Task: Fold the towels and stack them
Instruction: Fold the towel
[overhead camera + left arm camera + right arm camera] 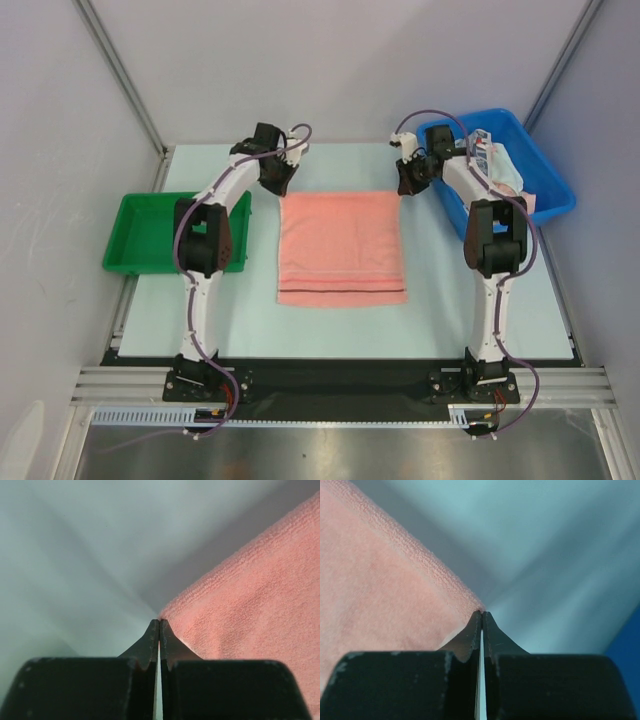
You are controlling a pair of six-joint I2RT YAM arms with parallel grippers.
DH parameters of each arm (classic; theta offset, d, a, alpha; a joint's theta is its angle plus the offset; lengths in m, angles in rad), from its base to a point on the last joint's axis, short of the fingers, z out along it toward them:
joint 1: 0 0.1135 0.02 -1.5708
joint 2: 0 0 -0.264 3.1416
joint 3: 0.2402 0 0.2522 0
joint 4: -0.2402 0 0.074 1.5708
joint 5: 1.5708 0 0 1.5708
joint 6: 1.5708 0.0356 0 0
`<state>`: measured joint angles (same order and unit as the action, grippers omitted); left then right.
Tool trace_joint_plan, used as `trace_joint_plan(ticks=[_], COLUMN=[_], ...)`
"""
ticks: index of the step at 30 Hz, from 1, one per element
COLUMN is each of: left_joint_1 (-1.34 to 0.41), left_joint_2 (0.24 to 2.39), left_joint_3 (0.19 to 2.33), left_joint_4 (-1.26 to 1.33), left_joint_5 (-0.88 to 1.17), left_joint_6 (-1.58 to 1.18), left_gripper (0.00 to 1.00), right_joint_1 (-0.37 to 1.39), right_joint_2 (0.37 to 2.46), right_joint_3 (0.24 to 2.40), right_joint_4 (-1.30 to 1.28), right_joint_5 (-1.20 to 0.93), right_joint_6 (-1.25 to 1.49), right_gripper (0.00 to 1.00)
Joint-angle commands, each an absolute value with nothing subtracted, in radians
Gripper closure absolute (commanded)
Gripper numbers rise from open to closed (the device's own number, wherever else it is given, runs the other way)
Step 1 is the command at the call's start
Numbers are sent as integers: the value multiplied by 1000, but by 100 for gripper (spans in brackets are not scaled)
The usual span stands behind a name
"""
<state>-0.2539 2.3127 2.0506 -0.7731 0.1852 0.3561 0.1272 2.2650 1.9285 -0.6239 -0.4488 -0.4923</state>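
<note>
A salmon-pink towel (341, 250) lies spread flat in the middle of the table, with a dark stripe near its front hem. My left gripper (283, 190) is at its far left corner, and my right gripper (403, 190) is at its far right corner. In the left wrist view the left gripper (159, 621) is shut, its tips pinched on the very corner of the pink towel (250, 605). The right wrist view shows the right gripper (482, 613) shut the same way on the other corner of the towel (380, 590). More towels (497, 160), white and patterned, lie in the bin.
A blue plastic bin (548, 180) stands at the back right, close behind my right arm. A green plastic tray (150, 235) sits at the left edge beside my left arm. Grey walls enclose the table at the back and sides.
</note>
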Motion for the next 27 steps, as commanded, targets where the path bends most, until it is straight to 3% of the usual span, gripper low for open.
trace_joint_plan(ticks=[1,27], left_joint_1=[-267,-449], left_joint_2=[2165,1569], left_joint_3=[2005,1243], left_joint_4=[-732,-666], left_joint_5=[155,107], left_joint_6=[350,175], left_gripper=[100,100], right_joint_1=[124,278], right_joint_2=[2079,1428], right_joint_3=[1840,1092], right_joint_4=[-534,-515], right_joint_5=[-429,-184], right_joint_6=[-497,-158], right_gripper=[100,100])
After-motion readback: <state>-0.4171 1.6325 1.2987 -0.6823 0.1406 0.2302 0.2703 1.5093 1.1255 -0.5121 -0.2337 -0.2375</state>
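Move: Each hand already holds a far corner of the pink towel about 5 cm above the table. The towel's near left corner lies some 33 cm back and 2 cm left of the left hand; the near right corner is about 33 cm back and 2 cm right of the right hand. The green bin's middle is roughly 33 cm left and 10 cm back from the left hand; the blue bin's is about 32 cm right and 8 cm ahead of the right hand. Both closed hands draw the held corners back some 18 cm towards the near edge, rising about 5 cm first. ##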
